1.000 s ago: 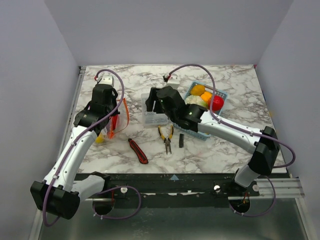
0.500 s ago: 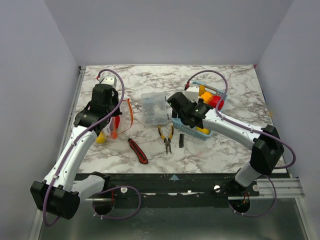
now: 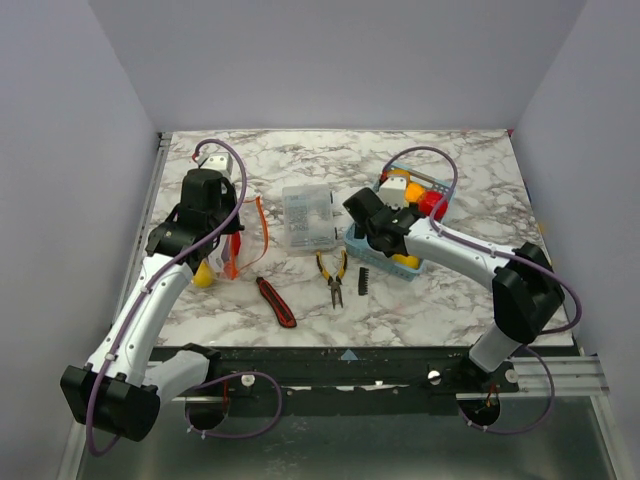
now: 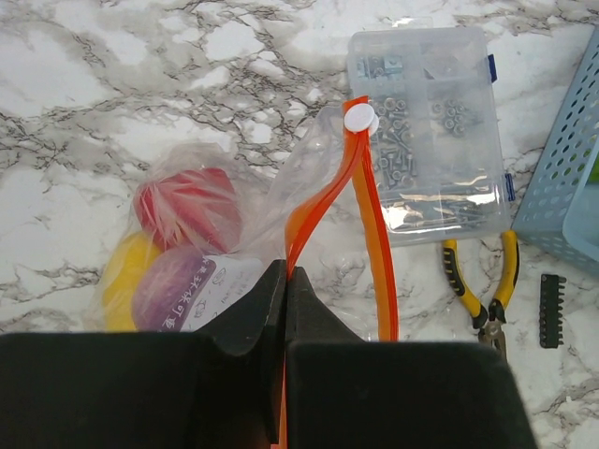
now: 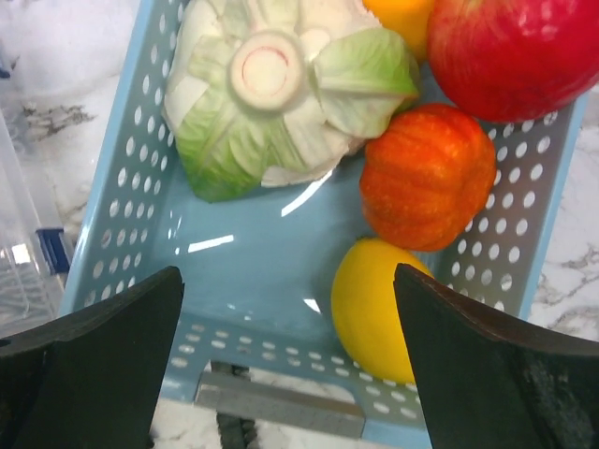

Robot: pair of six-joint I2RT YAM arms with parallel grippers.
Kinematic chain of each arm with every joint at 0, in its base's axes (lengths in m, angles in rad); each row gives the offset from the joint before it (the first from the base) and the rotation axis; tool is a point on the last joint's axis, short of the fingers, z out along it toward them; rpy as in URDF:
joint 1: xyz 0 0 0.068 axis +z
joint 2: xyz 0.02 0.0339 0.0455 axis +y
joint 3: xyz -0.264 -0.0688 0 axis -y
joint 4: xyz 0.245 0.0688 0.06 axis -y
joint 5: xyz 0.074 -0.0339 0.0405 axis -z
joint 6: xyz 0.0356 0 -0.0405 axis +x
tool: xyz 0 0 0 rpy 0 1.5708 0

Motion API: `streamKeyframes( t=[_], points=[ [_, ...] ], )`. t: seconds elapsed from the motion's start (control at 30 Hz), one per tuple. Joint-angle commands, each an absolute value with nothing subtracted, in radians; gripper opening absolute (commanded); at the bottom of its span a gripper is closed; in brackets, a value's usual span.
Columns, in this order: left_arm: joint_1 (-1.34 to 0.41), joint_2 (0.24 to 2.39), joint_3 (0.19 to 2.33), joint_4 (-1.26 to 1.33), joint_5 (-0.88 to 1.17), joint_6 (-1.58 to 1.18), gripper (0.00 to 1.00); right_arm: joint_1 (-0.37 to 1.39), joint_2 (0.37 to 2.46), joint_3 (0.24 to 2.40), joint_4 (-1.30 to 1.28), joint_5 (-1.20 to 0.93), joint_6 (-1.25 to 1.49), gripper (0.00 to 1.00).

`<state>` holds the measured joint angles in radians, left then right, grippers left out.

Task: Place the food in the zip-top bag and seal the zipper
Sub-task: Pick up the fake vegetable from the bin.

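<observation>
The clear zip-top bag [image 4: 234, 234] lies at the left with its red-orange zipper [image 4: 374, 224] standing open; it also shows in the top view [image 3: 232, 250]. Inside it are a red piece [image 4: 182, 206], a yellow piece [image 4: 126, 271] and a purple piece [image 4: 173, 290]. My left gripper [image 4: 285, 281] is shut on one zipper strip, holding the mouth up. My right gripper [image 5: 290, 318] is open over the light blue basket [image 5: 253, 271], which holds a white-green cauliflower [image 5: 281, 84], an orange pumpkin [image 5: 426, 178], a yellow fruit [image 5: 379, 309] and a red apple [image 5: 515, 47]. In the top view it [image 3: 375, 222] is at the basket's near left corner.
A rigid clear compartment box [image 3: 308, 218] with screws stands between bag and basket. Yellow-handled pliers [image 3: 333, 275], a red-and-black utility knife [image 3: 277, 302] and a small black bit strip [image 3: 364, 281] lie in front of it.
My right arm swung right from over the compartment box to the basket and now hovers above its food. My left gripper has kept hold of the bag's zipper, barely moving.
</observation>
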<state>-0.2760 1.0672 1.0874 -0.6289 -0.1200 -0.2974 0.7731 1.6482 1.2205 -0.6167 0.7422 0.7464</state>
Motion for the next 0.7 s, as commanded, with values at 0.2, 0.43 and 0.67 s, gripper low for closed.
streamKeyframes(
  t=[0.2, 0.43, 0.67],
  points=[
    [-0.262, 1.057, 1.074, -0.604, -0.085, -0.304, 0.0, 0.642, 1.736, 1.261, -0.275, 0.726, 0.47, 1.0],
    [-0.258, 1.068, 1.08, -0.604, -0.064, -0.307, 0.0, 0.567, 1.856, 1.343, -0.23, 0.668, 0.335, 1.0],
    [-0.247, 1.07, 1.081, -0.601, -0.044, -0.313, 0.0, 0.525, 1.909, 1.326, -0.238, 0.567, 0.319, 1.0]
  ],
)
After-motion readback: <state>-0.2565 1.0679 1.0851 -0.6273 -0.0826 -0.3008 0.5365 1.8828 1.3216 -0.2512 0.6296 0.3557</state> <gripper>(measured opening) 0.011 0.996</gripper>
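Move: The cabbage in the bin lies about 12 cm ahead of the right hand, 3 cm to its right and some 7 cm below. The mango is roughly 8 cm beyond the cabbage and level with it sideways; the apple is about 10 cm right of the cabbage and no farther out. Nearer, the orange pumpkin sits 3 cm ahead of the right hand and 8 cm to its right. From the left hand the cabbage is about 14 cm ahead and 36 cm to the right. The cabbage is what the right hand goes for: the hand sweeps forward about 11 cm over the bin and drifts some 3 cm right, rising a little at first, then sinking about 4 cm from that crest as the forward travel dies out. The fingers stay wide open and slant forward and down, ending on either side of the cabbage without closing. ##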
